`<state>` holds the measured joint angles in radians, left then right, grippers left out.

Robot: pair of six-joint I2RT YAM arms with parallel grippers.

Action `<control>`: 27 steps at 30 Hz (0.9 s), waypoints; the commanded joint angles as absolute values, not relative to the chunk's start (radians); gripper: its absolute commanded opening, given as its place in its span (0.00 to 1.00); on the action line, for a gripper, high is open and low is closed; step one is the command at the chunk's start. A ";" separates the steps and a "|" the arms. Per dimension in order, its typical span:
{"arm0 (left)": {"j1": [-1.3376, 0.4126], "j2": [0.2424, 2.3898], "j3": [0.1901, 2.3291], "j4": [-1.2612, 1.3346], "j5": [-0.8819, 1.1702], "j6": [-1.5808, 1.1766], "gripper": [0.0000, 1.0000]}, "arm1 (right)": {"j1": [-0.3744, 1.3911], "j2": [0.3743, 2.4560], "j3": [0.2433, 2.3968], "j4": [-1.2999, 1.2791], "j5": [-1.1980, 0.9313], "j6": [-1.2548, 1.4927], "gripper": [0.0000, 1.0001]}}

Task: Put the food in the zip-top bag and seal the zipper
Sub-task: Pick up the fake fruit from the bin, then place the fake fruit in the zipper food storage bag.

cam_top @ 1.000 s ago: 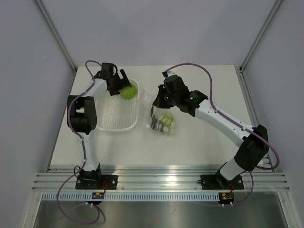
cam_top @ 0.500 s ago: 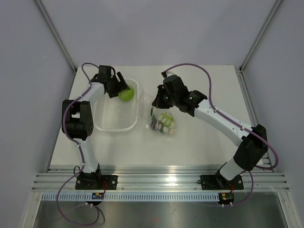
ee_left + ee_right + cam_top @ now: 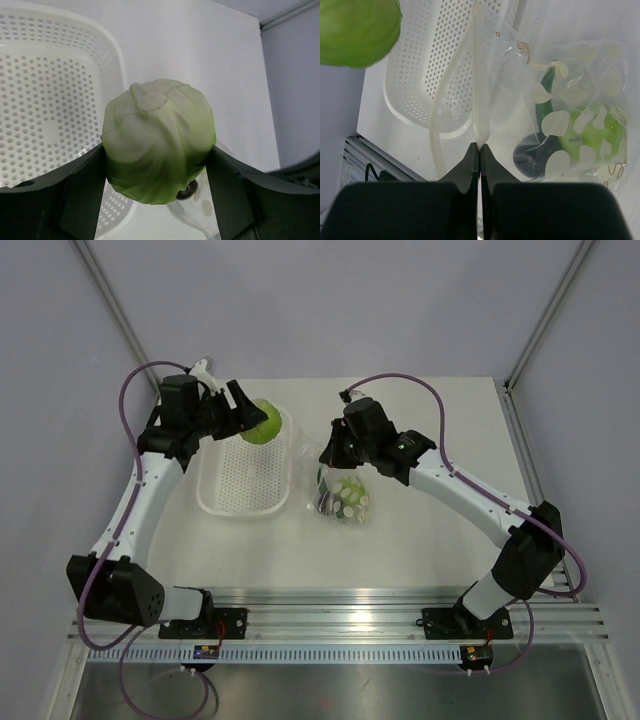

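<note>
A round pale-green ball-shaped food (image 3: 259, 423) hangs above the far right corner of the white tray, with my left gripper (image 3: 250, 420) shut on it. In the left wrist view the ball (image 3: 157, 135) fills the gap between both fingers (image 3: 82, 190). The zip-top bag (image 3: 342, 498) lies right of the tray, clear with cream dots. My right gripper (image 3: 480, 148) is shut on the bag's mouth edge, holding the zipper (image 3: 477, 75) strip up. Inside the bag (image 3: 570, 125) are a green chili (image 3: 545, 90), a dark piece (image 3: 530, 155) and a lime-green item (image 3: 592, 132).
The white perforated tray (image 3: 245, 502) sits on the table at centre left, its floor bare (image 3: 45, 105). Metal frame posts rise at the back corners, and an aluminium rail (image 3: 340, 620) runs along the near edge.
My left gripper closed on the green ball in the tray and lifted it, while its arm swung out to the left. The right gripper and the bag stayed put.
</note>
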<state>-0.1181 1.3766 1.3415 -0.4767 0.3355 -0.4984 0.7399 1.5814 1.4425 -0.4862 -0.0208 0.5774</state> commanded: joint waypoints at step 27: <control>-0.414 1.318 1.187 -0.440 0.417 -0.545 0.99 | 0.747 1.479 1.396 -0.402 -0.069 0.623 0.00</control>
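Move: The mouth of the zip-top bag lies about 10 cm back, 11 cm to the right and 9 cm below the left gripper, which already holds the cabbage. From it, the right gripper pinching the bag's edge is some 7 cm back and 15 cm right, 5 cm lower; the food in the bag is 2 cm back, 20 cm right and the bin's middle 9 cm ahead, 7 cm left, both 24 cm down. From the right gripper, the mouth is about 3 cm back, 4 cm left and 4 cm below. Swing the left gripper back and to the right, about 10 cm each way, carrying the cabbage from beside the bin to over the bag mouth, then sink some 7 cm while turning the wrist about 20 degrees clockwise and tipping the fingers a little further down. Spread the fingers wide there to let go of the cabbage. Keep the right gripper shut on the bag's edge, nearly still. ##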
